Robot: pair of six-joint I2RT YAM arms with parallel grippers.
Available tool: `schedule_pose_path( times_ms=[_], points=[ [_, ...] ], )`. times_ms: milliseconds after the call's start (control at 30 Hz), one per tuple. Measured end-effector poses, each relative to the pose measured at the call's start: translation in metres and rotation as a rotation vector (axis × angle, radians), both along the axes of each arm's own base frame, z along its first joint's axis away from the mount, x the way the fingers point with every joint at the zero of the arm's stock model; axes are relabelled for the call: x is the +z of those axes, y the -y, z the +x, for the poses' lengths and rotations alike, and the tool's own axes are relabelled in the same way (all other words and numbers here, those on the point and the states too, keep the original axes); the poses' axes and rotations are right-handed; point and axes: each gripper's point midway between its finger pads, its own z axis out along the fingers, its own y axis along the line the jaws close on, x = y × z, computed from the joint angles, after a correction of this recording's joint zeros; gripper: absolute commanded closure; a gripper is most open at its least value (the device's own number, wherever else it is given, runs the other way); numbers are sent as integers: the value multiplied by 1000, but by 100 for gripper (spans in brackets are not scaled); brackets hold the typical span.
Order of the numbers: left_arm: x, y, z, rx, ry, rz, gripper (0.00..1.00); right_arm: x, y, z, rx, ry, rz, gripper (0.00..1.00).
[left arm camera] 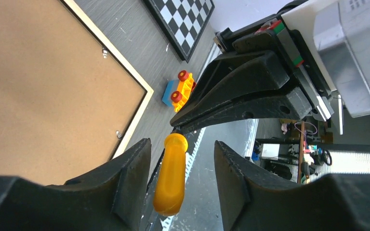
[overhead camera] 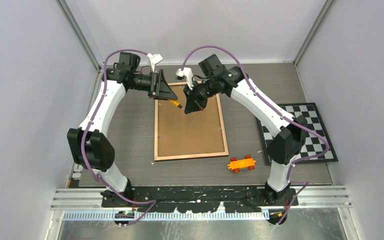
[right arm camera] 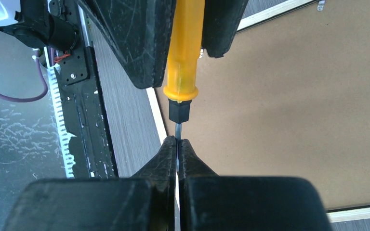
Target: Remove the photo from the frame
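The frame (overhead camera: 190, 127) lies face down in the middle of the table, its brown back board (left arm camera: 43, 82) and light wooden rim showing. The photo is hidden under that board. An orange-handled screwdriver (overhead camera: 174, 103) hangs above the frame's far left corner. My right gripper (right arm camera: 177, 142) is shut on its thin metal shaft, just below the black collar. My left gripper (left arm camera: 182, 143) is open, its fingers either side of the orange handle (left arm camera: 171, 175) with a gap on each side. In the top view both grippers, left (overhead camera: 167, 95) and right (overhead camera: 187, 107), meet over the frame's far end.
An orange and blue toy car (overhead camera: 241, 163) sits by the frame's near right corner. A checkerboard mat (overhead camera: 305, 132) lies at the right of the table. Small metal clips (left arm camera: 105, 52) sit along the frame's rim. Enclosure walls close in on three sides.
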Motion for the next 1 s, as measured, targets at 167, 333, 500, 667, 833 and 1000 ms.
schedule_pose_path(
  times_ms=[167,333,500,667,833,1000],
  points=[
    [-1,4,-5,-23,-11,-16,49,0,0,0,0,3,-2,99],
    [-2,6,-7,-36,-11,-21,54,0,1,0,5,8,-3,99],
    [-6,9,-10,-46,-22,-19,64,0,1,0,8,8,-5,99],
    [-15,12,-12,-51,-46,-14,72,-1,3,-3,12,-3,-11,99],
    [-20,15,-13,-51,-67,-19,68,1,3,-4,20,0,-11,99],
    [-21,18,-14,-55,-73,-24,61,2,6,-7,35,4,-19,99]
  ],
)
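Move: The yellow screwdriver handle lies some 3 cm to the left hand's right, about 1 cm nearer the base and 2 cm lower, its butt end already between the half-open fingers. The right fingertips, shut on the shaft, are about 7 cm right, 3 cm back and 3 cm below the left hand; the frame's brown backing lies some 27 cm below it, middle 4 cm back and 6 cm right. From the right hand the handle is about 4 cm left, 2 cm ahead and 1 cm up. Down, to the right and slightly back, about 3 cm in all, the left hand eases farther over the screwdriver handle towards the right fingertips, first sideways and back, then mostly sinking. Its fingers narrow from half open to about a third, one on each side of the handle. The right hand keeps its grip on the shaft nearly still, only drifting back slightly at the end. ##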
